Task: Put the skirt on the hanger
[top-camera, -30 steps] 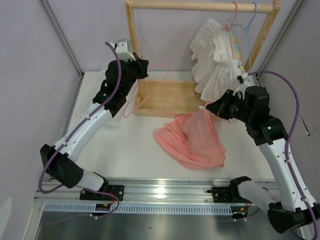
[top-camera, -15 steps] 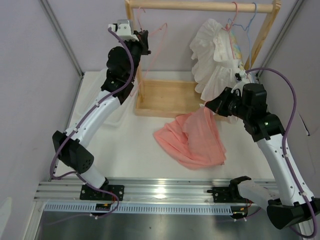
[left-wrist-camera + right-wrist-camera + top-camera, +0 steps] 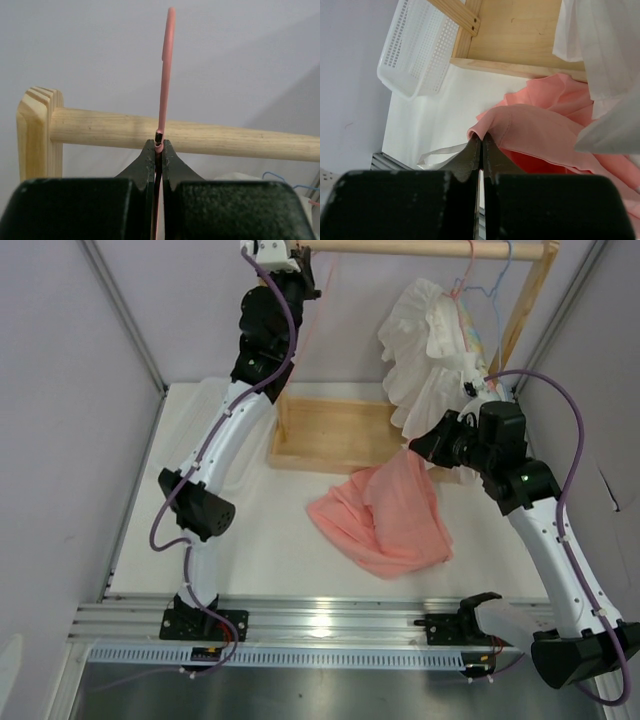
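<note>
The salmon-pink skirt (image 3: pixel 385 525) lies crumpled on the white table, with one edge lifted. My right gripper (image 3: pixel 411 452) is shut on that lifted edge in front of the wooden rack's base. In the right wrist view the cloth (image 3: pixel 540 127) folds over the closed gripper (image 3: pixel 481 139). My left gripper (image 3: pixel 306 260) is raised to the left end of the wooden rail (image 3: pixel 420 250) and is shut on the thin pink hanger (image 3: pixel 318 295). In the left wrist view the hanger's hook (image 3: pixel 166 75) stands up from the closed gripper (image 3: pixel 158 146), in front of the rail (image 3: pixel 235 137).
A white ruffled garment (image 3: pixel 425 355) and a pastel patterned garment (image 3: pixel 472 338) hang at the rail's right end, close above my right gripper. The rack's wooden base (image 3: pixel 335 435) sits behind the skirt. A white mesh basket (image 3: pixel 415 50) lies left of the base.
My left arm has swung upward, carrying the pink hanger from beside the rack's left post up to the rail. My right gripper has risen slightly with the skirt's edge.
</note>
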Controlling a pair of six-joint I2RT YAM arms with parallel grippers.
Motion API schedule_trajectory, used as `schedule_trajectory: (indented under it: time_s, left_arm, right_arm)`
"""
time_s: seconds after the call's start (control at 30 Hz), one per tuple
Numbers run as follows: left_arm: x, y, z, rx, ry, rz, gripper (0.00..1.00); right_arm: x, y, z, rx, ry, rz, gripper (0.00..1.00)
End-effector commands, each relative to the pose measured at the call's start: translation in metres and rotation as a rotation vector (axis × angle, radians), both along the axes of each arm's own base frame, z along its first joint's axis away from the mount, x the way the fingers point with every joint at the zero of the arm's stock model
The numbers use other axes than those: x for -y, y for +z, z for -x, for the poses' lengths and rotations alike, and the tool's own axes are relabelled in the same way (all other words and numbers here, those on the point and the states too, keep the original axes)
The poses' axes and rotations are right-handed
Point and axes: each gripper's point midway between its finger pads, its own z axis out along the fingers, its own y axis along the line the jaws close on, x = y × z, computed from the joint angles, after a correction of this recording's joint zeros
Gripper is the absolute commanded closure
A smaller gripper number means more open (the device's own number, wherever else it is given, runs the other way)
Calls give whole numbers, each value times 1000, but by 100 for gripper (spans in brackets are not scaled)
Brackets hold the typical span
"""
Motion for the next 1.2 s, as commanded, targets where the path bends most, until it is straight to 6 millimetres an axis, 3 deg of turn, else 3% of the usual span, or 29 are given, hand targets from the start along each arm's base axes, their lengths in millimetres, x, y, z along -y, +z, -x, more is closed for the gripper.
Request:
schedule_trajectory:
  time_s: [0.0, 0.17, 0.33, 0.4, 0.43, 0.5, 0.53, 0.57, 0.63, 0.67, 0.77, 0.8, 0.87, 0.93, 0.97, 1.03, 1.1, 1.13, 1.17]
  left_arm:
    - [-6, -10, -10, -77, 44, -23, 100]
    - [-8, -51, -14, -170, 52, -20, 99]
    - [-7, -76, -19, -251, 46, -49, 93]
    - [-5, -89, -18, -280, 33, -67, 80]
    - [-10, -71, -6, -242, 27, -48, 67]
    - [-9, -87, 0, -248, 8, -73, 55]
    - [-11, -81, 5, -215, 4, -62, 45]
    - [-19, -59, 20, -169, 1, -44, 42]
    - [-25, -48, 29, -139, 6, -53, 37]
    - [-32, -32, 42, -107, 8, -42, 35]
    - [-43, -17, 59, -82, 18, -43, 33]
    - [-52, -4, 74, -59, 22, -35, 33]
    - [-62, 0, 88, -52, 31, -29, 31]
    - [-83, 15, 120, -23, 49, 0, 30]
    - [-85, -7, 122, -63, 49, -11, 29]
    - [-106, 8, 156, -50, 55, 29, 29]
    - [-109, -25, 165, -160, 34, 40, 29]
    - [-115, -15, 191, -135, -10, 70, 30]
    - [-99, -60, 191, -226, -52, 61, 30]
  right_arm:
    - [2, 29, -7, 112, 3, -6, 100]
    - [6, 30, -4, 119, -4, -4, 100]
    - [7, 30, -1, 115, -3, -12, 100]
    - [7, 32, 2, 119, -4, -14, 100]
    - [8, 32, 3, 120, -6, -12, 100]
    - [10, 32, 5, 120, -13, -7, 100]
    - [10, 33, 5, 121, -12, -5, 100]
    - [10, 32, 5, 120, -11, -4, 100]
    - [11, 32, 6, 118, -14, -1, 100]
    - [12, 32, 6, 119, -16, 1, 100]
    - [15, 32, 5, 123, -25, 15, 100]
    - [16, 31, 4, 123, -28, 19, 100]
    - [17, 29, 4, 119, -30, 28, 100]
    - [20, 27, 3, 116, -34, 41, 100]
    - [21, 26, 3, 116, -36, 48, 100]
    - [25, 24, 3, 110, -46, 64, 100]
    - [29, 22, 2, 113, -55, 85, 100]
    - [29, 19, 2, 107, -56, 91, 100]
    - [31, 17, 1, 106, -61, 102, 100]
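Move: The left hand holds the pink hanger just under its hook, with the wooden rail about 4 cm ahead and perhaps 2 cm above. The rack's left post top is some 9 cm left and 4 cm ahead; the white dress hangs roughly 18 cm right, 2 cm ahead and 18 cm below. From the right hand, that spot on the rail is about 27 cm ahead, 19 cm left and 24 cm up. The left hand eases 3 cm forward while sinking about 8 cm to hang the hook over the rail, then opens its fingers wide as it sinks a little farther and draws slightly back. Clear of the hanger, it rises again and retreats back and to the left from the rail, ending about 18 cm behind its start, while the right hand keeps its pinch on the skirt's edge, drifting 2 cm right. ##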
